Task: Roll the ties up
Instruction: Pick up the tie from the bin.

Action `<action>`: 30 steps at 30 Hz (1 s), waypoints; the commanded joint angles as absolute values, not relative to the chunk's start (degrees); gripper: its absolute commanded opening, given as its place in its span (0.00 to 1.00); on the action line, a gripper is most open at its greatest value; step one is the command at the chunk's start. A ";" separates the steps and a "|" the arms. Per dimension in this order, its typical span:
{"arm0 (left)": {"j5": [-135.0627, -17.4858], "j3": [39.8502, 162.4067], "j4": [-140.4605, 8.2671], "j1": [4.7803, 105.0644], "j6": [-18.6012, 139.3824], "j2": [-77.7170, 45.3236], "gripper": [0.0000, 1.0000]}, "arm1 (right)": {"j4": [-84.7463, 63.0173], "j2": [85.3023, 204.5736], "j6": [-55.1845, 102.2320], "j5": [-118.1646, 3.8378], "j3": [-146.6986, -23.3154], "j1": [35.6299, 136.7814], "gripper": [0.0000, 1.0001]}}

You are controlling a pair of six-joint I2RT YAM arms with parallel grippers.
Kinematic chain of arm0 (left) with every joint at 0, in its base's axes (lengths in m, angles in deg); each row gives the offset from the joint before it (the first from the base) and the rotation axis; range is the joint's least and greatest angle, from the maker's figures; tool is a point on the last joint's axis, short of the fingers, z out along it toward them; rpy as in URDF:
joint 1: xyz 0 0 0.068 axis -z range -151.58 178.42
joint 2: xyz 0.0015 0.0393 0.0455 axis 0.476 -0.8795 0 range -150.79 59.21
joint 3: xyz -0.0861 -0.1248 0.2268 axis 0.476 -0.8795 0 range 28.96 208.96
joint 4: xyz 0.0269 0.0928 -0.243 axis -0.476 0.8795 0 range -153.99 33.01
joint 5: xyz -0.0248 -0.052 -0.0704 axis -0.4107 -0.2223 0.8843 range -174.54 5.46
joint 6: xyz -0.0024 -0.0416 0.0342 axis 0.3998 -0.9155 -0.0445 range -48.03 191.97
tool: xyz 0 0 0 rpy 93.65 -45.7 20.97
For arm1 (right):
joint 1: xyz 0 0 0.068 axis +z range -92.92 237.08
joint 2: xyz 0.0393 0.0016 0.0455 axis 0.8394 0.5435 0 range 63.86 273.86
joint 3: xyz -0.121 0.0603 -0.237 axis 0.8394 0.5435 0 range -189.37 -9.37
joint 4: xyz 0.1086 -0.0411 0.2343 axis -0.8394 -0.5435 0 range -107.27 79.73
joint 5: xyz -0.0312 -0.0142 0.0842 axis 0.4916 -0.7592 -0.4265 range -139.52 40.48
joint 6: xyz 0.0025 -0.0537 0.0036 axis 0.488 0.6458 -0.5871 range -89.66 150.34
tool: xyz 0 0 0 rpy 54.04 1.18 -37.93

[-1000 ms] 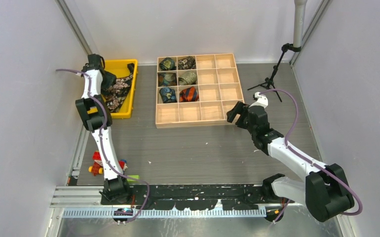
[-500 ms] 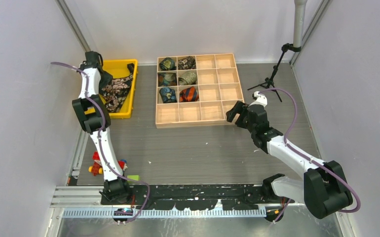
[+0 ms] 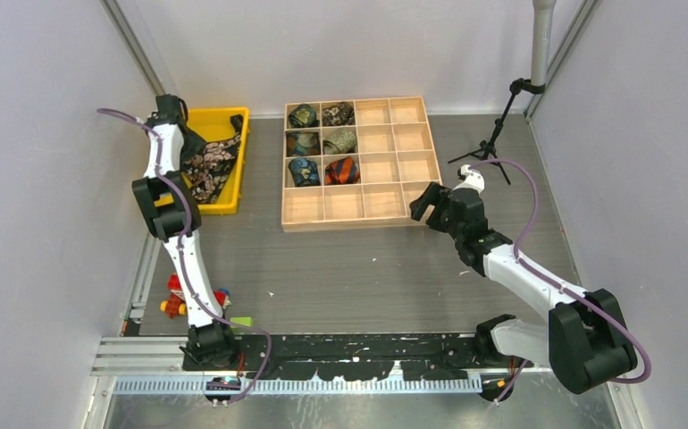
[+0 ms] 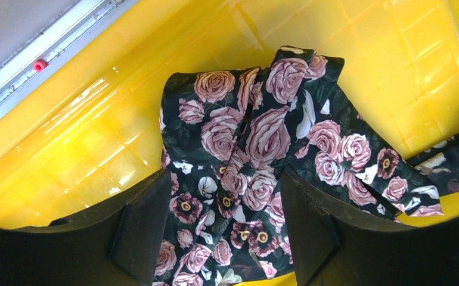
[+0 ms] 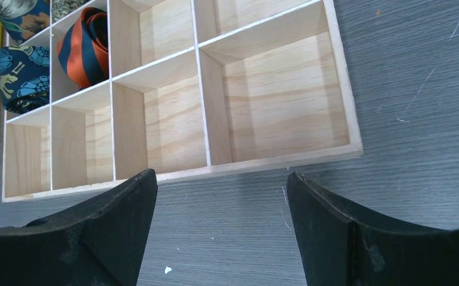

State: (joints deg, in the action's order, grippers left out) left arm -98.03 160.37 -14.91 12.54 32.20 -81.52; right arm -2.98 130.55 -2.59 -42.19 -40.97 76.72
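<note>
A dark tie with pink roses (image 4: 257, 137) lies bunched in the yellow bin (image 4: 96, 149). My left gripper (image 4: 224, 179) is down in that bin, open, its fingers standing either side of the bunched fabric. From above, this gripper (image 3: 194, 147) sits over the floral tie (image 3: 208, 165) in the bin (image 3: 224, 116). Another dark tie (image 4: 453, 161) pokes in at the right. Several rolled ties (image 3: 303, 115) fill the left cells of the wooden tray (image 3: 358, 221), among them an orange-striped roll (image 5: 84, 47). My right gripper (image 5: 221, 176) hangs open and empty before the tray's front right corner.
A small black tripod (image 3: 492, 143) stands at the back right. A red toy (image 3: 175, 295) and a green piece (image 3: 240, 321) lie near the left arm's base. The tray's right cells (image 5: 275, 101) hold nothing. White walls close in on both sides.
My left arm has shifted slightly to the left over the bin, gripper still at the floral tie. The right arm has barely moved.
</note>
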 commanded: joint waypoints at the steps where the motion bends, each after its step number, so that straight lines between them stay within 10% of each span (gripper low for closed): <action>1: -97.70 162.22 -15.83 12.34 33.75 -82.78 0.68 | -1.05 130.50 -3.02 -42.66 -43.21 76.23 0.84; 8: -97.50 161.77 -15.66 12.31 34.30 -82.83 0.57 | -0.95 130.57 -3.18 -43.01 -43.11 75.98 0.83; 19: -96.62 158.69 -17.89 12.19 35.94 -79.34 0.01 | -1.04 130.92 -3.27 -43.47 -43.30 75.61 0.83; 30: -96.13 155.78 -19.10 12.22 36.61 -69.75 0.00 | -1.35 131.61 -3.32 -43.71 -43.87 75.57 0.82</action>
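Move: The floral tie lies loosely folded in the yellow bin under the open left hand, its middle about 5 cm to the right, 2 cm back and 3 cm below; its left end is straight beneath the fingertips. A dark tie end at the bin's far right corner is roughly 12 cm right and 8 cm ahead. The nearest rolled tie, second row of the wooden tray, sits some 29 cm right and 2 cm ahead. From the right hand, the floral tie is about 53 cm left, 18 cm ahead and 8 cm below. The floral tie's folded left end is pinched by the left hand: the hand sinks about 2 cm straight down onto it, and the fingers, about two-thirds open, close fully on the cloth. Still pinching, the hand then starts up, rising some 2 cm and easing about 1 cm back. ##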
